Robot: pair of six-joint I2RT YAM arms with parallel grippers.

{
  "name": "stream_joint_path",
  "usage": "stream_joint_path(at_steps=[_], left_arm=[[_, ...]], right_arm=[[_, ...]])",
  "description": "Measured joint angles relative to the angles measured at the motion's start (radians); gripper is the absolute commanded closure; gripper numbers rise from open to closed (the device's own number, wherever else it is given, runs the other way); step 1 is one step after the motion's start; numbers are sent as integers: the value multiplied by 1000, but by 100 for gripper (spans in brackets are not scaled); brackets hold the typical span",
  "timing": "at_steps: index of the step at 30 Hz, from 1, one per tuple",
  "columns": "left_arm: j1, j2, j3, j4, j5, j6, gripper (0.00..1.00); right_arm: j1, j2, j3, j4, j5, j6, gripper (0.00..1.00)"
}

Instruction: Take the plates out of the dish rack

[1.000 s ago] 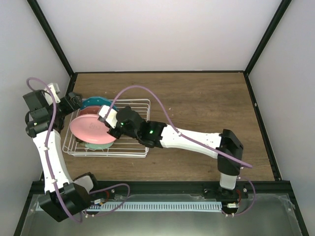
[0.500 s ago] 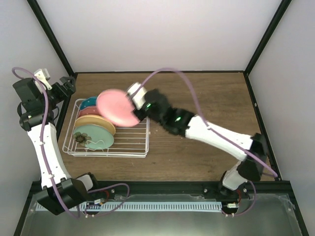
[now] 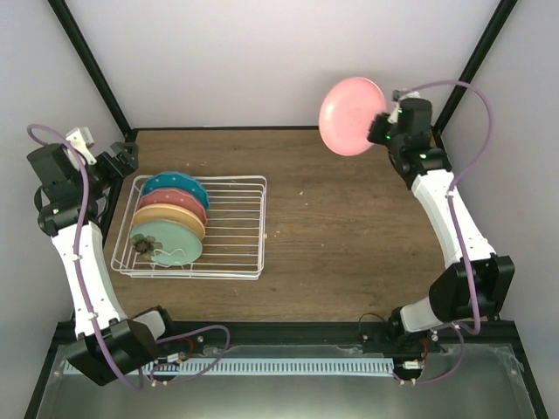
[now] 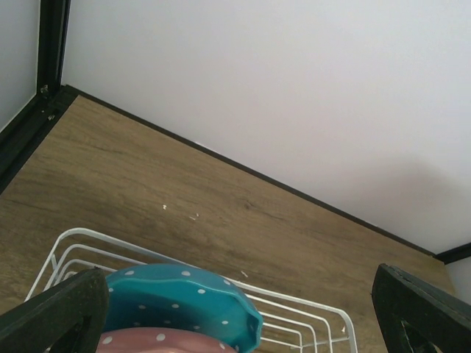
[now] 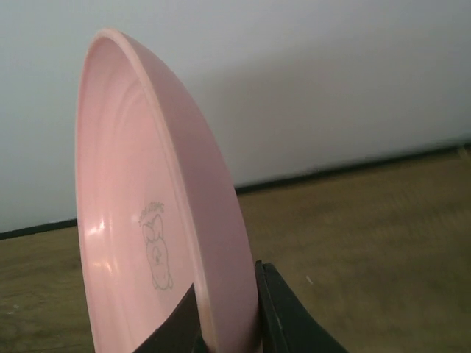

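The white wire dish rack (image 3: 236, 229) stands at the table's left and holds several plates on edge at its left end: teal-blue dotted (image 3: 175, 185), salmon-red dotted (image 3: 177, 200), orange-yellow (image 3: 166, 218) and mint green with a dark flower (image 3: 166, 243). My right gripper (image 3: 382, 131) is shut on the rim of the pink plate (image 3: 351, 115) and holds it high over the back right of the table, upright in the right wrist view (image 5: 147, 235). My left gripper (image 3: 122, 159) is open and empty, above the rack's back left corner; the teal plate (image 4: 176, 305) and rack (image 4: 309, 323) lie below it.
The black frame posts (image 3: 92, 70) and white walls close in the table at the back and sides. Bare wooden table top (image 3: 349, 227) lies right of the rack.
My right arm has swung the pink plate from over the rack up and across to the back right. My left arm has barely shifted.
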Motion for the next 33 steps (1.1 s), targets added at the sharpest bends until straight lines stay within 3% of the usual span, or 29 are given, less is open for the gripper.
stream_joint_path(at_steps=[6,16,29,31,33], left_arm=[[0,-29,-15,-26,10,30,0],[0,-39,-46,-63,35,53,0],[0,-72,-50,-71,37,56,0],[0,-84,-54,-72,37,55,0],[0,-92,-59,-72,37,54,0]], right_arm=[[-248,24,-160,-71,-112,156,99],[-553,42,-303,-79,-234,250,99],[-592,224,-393,-11,-276,265,99],[-592,240,-396,-7,-276,266,92],[-593,249,-396,7,-280,265,73]])
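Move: The bare landing spot on the right of the table lies about 12 cm to the right of the right gripper, 4 cm back and 33 cm below. The held pink plate's middle is some 7 cm to that gripper's left and 5 cm ahead. The table's right edge is roughly 16 cm right of the spot, its back edge about 22 cm beyond the spot. From the left gripper the spot is about 76 cm right, 8 cm ahead and 32 cm below. Lower the right gripper about 28 cm with the pink plate's rim still pinched, swinging some 21 cm right on the way, then going straight down to the bare table. Draw back slightly, tip the fingers about 35 degrees farther down and swing them to the right; keep them shut. Let the open left gripper ease back a little beside the rack. ##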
